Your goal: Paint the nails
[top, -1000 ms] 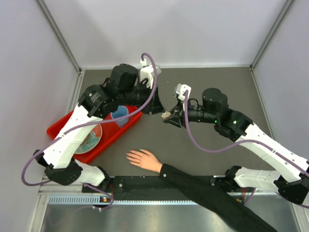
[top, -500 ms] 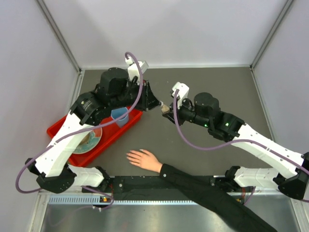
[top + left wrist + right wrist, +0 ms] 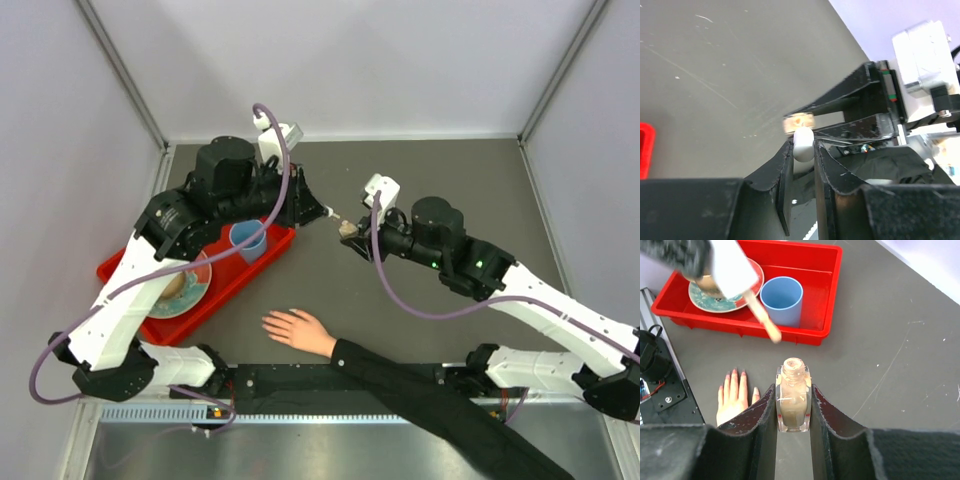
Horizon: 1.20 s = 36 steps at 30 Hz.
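The flesh-toned hand (image 3: 300, 331) lies palm down near the front, its black sleeve trailing right. The nails (image 3: 735, 373) show pink at the fingertips in the right wrist view. My right gripper (image 3: 793, 390) is shut on the polish bottle (image 3: 792, 402), which is uncapped with its neck open. The bottle (image 3: 347, 229) hangs above mid-table. My left gripper (image 3: 318, 212) is shut on the white brush cap (image 3: 803, 145). Its tan brush (image 3: 762, 317) points at the bottle from the left and is clear of the neck.
A red tray (image 3: 262, 262) sits left of centre and holds a blue cup (image 3: 247, 240) and a patterned plate (image 3: 185, 285). Grey walls close in the back and both sides. A black base strip (image 3: 290, 380) runs along the near edge.
The left gripper has drawn back to the left, pulling the brush out of the bottle. The right gripper moved the bottle slightly toward the back.
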{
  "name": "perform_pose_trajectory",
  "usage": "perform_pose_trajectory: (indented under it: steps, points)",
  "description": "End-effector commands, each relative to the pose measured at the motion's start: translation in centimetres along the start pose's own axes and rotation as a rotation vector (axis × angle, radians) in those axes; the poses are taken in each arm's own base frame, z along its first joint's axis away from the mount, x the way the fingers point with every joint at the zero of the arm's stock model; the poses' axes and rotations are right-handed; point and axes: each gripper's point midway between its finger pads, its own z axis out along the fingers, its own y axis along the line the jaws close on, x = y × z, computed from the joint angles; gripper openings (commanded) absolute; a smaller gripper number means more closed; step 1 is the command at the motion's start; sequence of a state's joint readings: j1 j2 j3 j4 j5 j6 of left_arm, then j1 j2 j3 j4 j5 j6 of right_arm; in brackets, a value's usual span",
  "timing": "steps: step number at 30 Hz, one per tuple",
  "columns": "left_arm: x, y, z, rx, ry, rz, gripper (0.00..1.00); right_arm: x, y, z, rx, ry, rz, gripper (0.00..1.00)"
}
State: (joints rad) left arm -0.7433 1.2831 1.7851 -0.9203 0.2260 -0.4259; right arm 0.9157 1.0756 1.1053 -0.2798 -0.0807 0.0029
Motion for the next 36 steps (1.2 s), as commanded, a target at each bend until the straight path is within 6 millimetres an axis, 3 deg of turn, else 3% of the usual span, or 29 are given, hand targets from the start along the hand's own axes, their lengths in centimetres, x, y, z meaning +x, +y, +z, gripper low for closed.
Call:
perform_pose_trajectory:
  steps: [1, 9, 12, 14, 19, 24, 26, 30, 31, 32, 33, 36]
  points:
    - [-1.8, 0.2, -2.9, -0.040, -0.095, 0.039, 0.00, -0.9, 0.6, -0.9, -0.027, -0.050, -0.005, 0.00]
    - [-1.3, 3.6, -4.4, -0.210, -0.176, 0.013, 0.00, -0.2, 0.2, -2.6, -0.006, -0.092, -0.002, 0.00]
    - [0.1, 5.6, -4.7, -0.297, -0.170, -0.011, 0.00, -1.1, -0.5, -3.9, 0.030, -0.129, 0.005, 0.00]
    - [1.5, 7.1, -4.6, -0.355, -0.155, -0.033, 0.00, -1.8, -1.3, -4.8, 0.066, -0.158, -0.002, 0.00]
    - [4.9, 10.2, -3.1, -0.459, -0.092, -0.099, 0.00, -4.0, -5.6, -7.0, 0.243, -0.212, -0.048, 0.00]
    - [6.7, 12.8, -1.9, -0.522, -0.041, -0.191, 0.00, -5.9, -8.4, -7.4, 0.348, -0.242, -0.078, 0.00]
    - [8.4, 14.2, -1.5, -0.566, 0.008, -0.226, 0.00, -6.6, -9.0, -7.4, 0.369, -0.268, -0.106, 0.00]
    - [10.5, 14.4, 0.2, -0.473, 0.049, -0.316, 0.00, -8.8, -9.6, -7.5, 0.364, -0.357, -0.114, 0.00]
    - [11.9, 14.0, 0.4, -0.434, 0.079, -0.354, 0.00, -9.0, -9.8, -7.5, 0.365, -0.349, -0.115, 0.00]
    - [11.7, 13.7, 0.9, -0.403, 0.055, -0.385, 0.00, -9.4, -9.8, -7.4, 0.359, -0.343, -0.125, 0.00]
    - [12.1, 13.7, 1.0, -0.395, 0.060, -0.406, 0.00, -10.5, -9.6, -8.0, 0.360, -0.357, -0.133, 0.00]
    - [13.6, 14.2, 0.9, -0.426, 0.110, -0.435, 0.00, -11.1, -9.7, -8.4, 0.370, -0.363, -0.118, 0.00]
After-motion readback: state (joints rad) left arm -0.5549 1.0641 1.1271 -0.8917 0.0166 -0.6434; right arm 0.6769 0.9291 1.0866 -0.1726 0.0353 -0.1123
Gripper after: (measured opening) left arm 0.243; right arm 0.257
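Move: The left hand holds the cap with its brush just clear of the bottle, whose mouth is about 5 cm to its right and 5 cm below. The model hand's nails lie roughly 11 cm to the left hand's left, 3 cm back and 37 cm below. The blue cup stands some 17 cm left, 13 cm ahead and 36 cm below it. From the right hand, which holds the bottle, the nails are about 16 cm left, 4 cm back and 29 cm below. Still pinching the cap, the left hand draws the brush left, away from the bottle, then sinks towards the nails: about 19 cm down and 10 cm left in all, turning counter-clockwise and tipping its fingers down. The right hand keeps its grip on the bottle, dips slightly back, then swings it right, up and forward, about 9 cm to the right, clear of the work. ##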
